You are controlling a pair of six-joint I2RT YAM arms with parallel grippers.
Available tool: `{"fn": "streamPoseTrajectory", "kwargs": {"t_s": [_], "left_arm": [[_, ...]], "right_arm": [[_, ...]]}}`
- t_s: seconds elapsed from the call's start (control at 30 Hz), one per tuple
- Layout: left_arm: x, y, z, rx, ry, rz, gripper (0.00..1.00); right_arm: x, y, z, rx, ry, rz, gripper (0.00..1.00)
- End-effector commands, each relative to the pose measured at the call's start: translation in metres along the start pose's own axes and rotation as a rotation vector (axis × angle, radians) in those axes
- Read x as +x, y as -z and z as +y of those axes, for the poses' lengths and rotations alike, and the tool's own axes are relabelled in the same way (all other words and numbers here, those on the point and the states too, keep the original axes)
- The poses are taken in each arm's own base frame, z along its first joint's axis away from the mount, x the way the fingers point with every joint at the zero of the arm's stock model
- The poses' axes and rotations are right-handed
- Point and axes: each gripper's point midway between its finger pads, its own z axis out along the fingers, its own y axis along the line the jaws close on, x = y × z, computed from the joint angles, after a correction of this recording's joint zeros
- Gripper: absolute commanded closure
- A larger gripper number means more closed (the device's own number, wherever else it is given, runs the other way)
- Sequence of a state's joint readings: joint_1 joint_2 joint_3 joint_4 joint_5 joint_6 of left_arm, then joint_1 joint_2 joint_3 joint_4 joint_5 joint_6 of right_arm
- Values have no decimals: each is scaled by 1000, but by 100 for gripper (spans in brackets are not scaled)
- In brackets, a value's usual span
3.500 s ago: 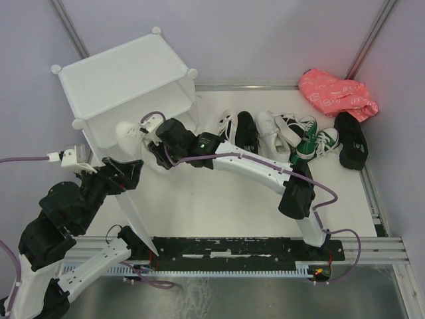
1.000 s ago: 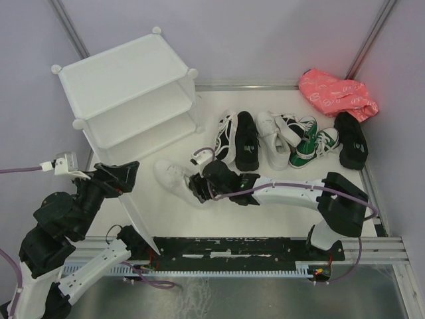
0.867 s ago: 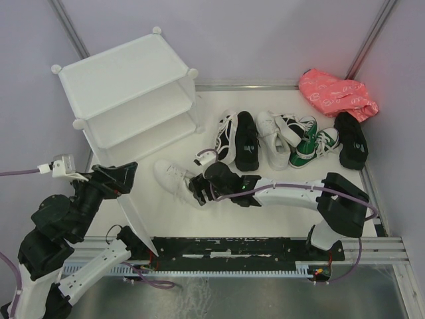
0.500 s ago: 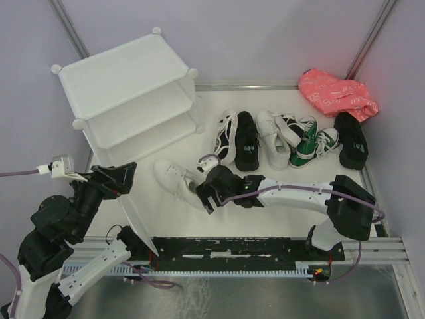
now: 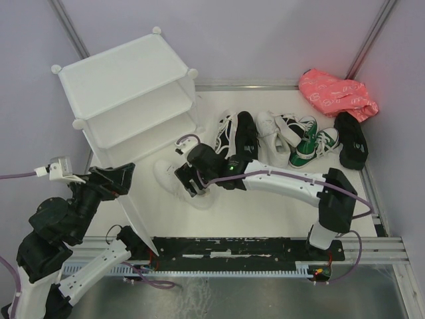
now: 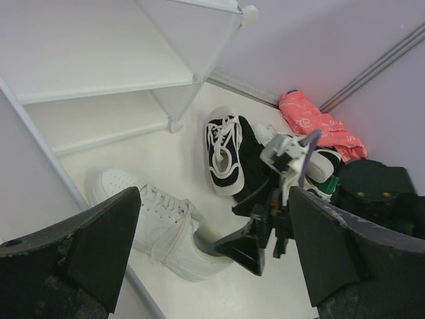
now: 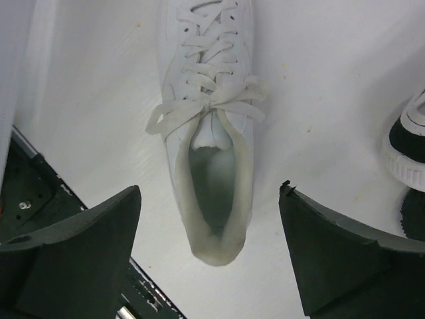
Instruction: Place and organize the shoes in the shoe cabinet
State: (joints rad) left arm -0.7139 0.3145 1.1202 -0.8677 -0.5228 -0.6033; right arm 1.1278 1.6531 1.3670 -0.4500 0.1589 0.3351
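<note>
A white sneaker (image 5: 166,174) lies on the table in front of the shoe cabinet (image 5: 123,80), toe toward the cabinet. My right gripper (image 5: 189,179) hovers open just above its heel. In the right wrist view the sneaker (image 7: 209,86) lies between and below the spread fingers of the right gripper (image 7: 211,187). My left gripper (image 5: 116,176) is open beside the cabinet's door panel (image 5: 136,219), which stands swung out. The left wrist view shows the sneaker (image 6: 143,222), the right gripper (image 6: 259,226) and the cabinet shelves (image 6: 99,53). The left gripper (image 6: 214,193) grips nothing.
More shoes sit in a row at the back right: black sneakers with white soles (image 5: 236,136), white sneakers (image 5: 272,136), green canvas sneakers (image 5: 312,143) and a plain black shoe (image 5: 350,139). A pink bag (image 5: 335,93) lies in the far right corner.
3.5 s ago my right gripper was at the cabinet opening with the white sneaker. A second ago the sneaker lay on the table. The gripper has since moved left and back over it.
</note>
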Motion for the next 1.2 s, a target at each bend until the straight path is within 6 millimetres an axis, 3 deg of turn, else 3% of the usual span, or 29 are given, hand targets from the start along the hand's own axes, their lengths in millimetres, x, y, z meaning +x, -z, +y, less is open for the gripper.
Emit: {"fn": "streamPoseTrajectory", "kwargs": {"t_s": [0.0, 0.33, 0.53, 0.67, 0.77, 0.87, 0.93, 0.97, 1.17], "left_arm": [[4, 7, 12, -32, -20, 12, 1], [2, 11, 17, -43, -14, 1, 1], [6, 8, 16, -44, -22, 14, 1], [5, 7, 16, -47, -27, 16, 1], [6, 6, 15, -49, -28, 18, 1], [5, 6, 14, -48, -28, 20, 1], [5, 6, 14, -46, -27, 20, 1], [5, 6, 14, -47, -29, 21, 1], [2, 8, 13, -45, -28, 22, 1]], "right_arm": [[17, -24, -18, 52, 58, 114, 10], [38, -51, -34, 50, 17, 156, 14], [66, -82, -33, 22, 21, 207, 17], [79, -99, -26, -13, -3, 211, 25], [80, -101, -29, 5, -4, 211, 41], [65, -89, -36, 52, -7, 176, 66], [40, -70, -38, 80, -28, 127, 90], [28, -60, -38, 89, -40, 104, 97], [-61, 9, -28, 87, -103, -52, 100]]}}
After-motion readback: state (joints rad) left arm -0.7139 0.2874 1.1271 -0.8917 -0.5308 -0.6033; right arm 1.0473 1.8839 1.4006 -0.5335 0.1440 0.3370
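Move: The white shoe lies under the right hand, its middle about 2 cm ahead, 3 cm to the left and 13 cm below, toe pointing forward-left and its opening right beneath the fingers. The cabinet's lower shelf is some 17 cm ahead and 15 cm left of this hand. The black-and-white sneaker is roughly 22 cm ahead and 13 cm right, the black shoe 21 cm ahead and 20 cm right. From the left hand, the white shoe is about 8 cm ahead, 9 cm right and 32 cm down. The right hand sinks about 12 cm with a slight reach forward towards the front of the white shoe's opening, easing off briefly halfway down, and tips its wrist some 10 degrees, with the fingers still wide. At the bottom the fingers close almost fully and pinch the collar beside the tongue, one finger inside and one outside; then, with the pinch kept, the hand rises 2 to 3 cm and draws to the right. ##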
